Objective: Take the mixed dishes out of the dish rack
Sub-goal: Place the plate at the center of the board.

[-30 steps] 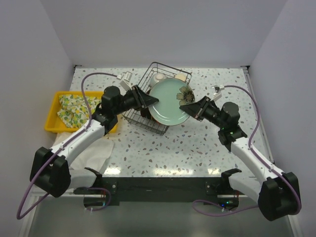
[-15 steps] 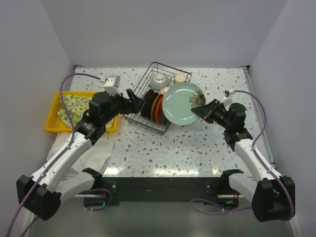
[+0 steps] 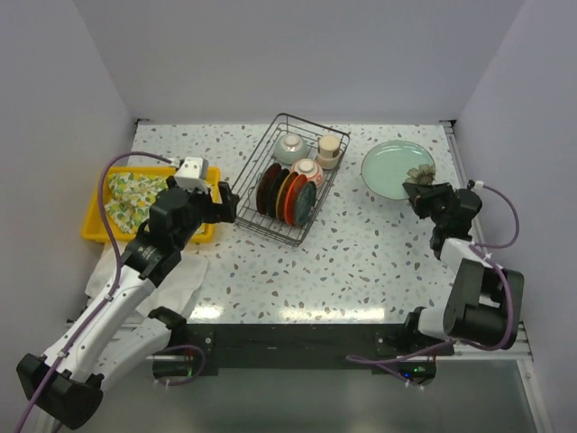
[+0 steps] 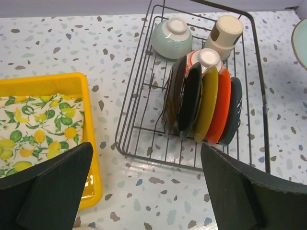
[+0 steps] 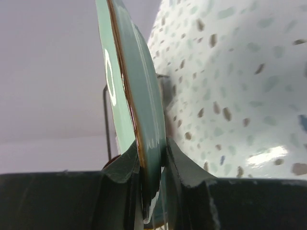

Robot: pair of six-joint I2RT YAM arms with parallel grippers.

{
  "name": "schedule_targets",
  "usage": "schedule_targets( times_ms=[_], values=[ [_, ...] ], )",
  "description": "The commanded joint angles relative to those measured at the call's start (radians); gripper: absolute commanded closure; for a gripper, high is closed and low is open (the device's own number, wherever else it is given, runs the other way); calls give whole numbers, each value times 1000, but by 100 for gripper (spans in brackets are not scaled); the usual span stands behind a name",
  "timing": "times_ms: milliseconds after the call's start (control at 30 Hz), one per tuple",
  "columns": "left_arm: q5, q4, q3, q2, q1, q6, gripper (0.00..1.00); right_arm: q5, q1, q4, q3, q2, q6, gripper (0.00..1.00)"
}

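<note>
The dish rack (image 3: 261,219) (image 4: 125,120) stands at the far middle of the table. It holds several upright plates (image 3: 287,194) (image 4: 206,103), a celadon bowl (image 3: 290,147) (image 4: 171,38), a red-patterned bowl (image 3: 307,170) (image 4: 207,56) and a beige cup (image 3: 329,149) (image 4: 224,32). My left gripper (image 3: 225,203) (image 4: 147,146) hangs open and empty just left of the rack. My right gripper (image 3: 416,189) (image 5: 151,158) is shut on the near rim of the grey-green plate (image 3: 392,169) (image 5: 134,96), held well above the table at the far right. The plate does not touch the table.
A yellow tray (image 3: 95,230) (image 4: 57,82) holding a lemon-patterned cloth (image 3: 133,194) (image 4: 38,129) sits at the left. A white cloth (image 3: 171,281) lies in front of it. The walls stand close on both sides and behind the rack.
The right arm carried the grey-green plate from above the rack out to the far right and lowered it. My left gripper let go of the plate's rim, opened wide and drew back to the left.
</note>
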Motion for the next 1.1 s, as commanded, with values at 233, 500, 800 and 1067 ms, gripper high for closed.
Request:
schedule_targets(
  times_ms=[233, 500, 800, 1067],
  values=[
    [-45, 8, -37, -36, 1, 65, 0, 1, -36, 261, 179, 346, -11, 100],
    [-28, -7, -32, -28, 1, 56, 0, -15, -68, 423, 147, 500, 52, 100],
    [-13, -1, -38, -10, 1, 44, 0, 14, -89, 241, 92, 452, -68, 90],
    [1, -10, -35, -7, 1, 38, 0, 39, -100, -43, 128, 357, -244, 33]
  ],
)
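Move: The right hand holds the large pale green plate by its near right rim. The table spot it is bound for has its middle about 8 cm ahead, 2 cm left and 15 cm below. The mug in the rack is some 18 cm ahead, 24 cm left and 12 cm lower, and the dark teal plate about 3 cm ahead, 32 cm left and 10 cm lower. From the idle left hand, the spot lies roughly 15 cm ahead, 54 cm right and 24 cm down. Down first and quickly, by about 12 cm, the right hand lowers the plate onto the open table to the right of the rack, slanting forward and to the right by some 4 cm each while the fingers tip downward. It then stays low, eases back a little, and the fingers open around the rim to let go. ##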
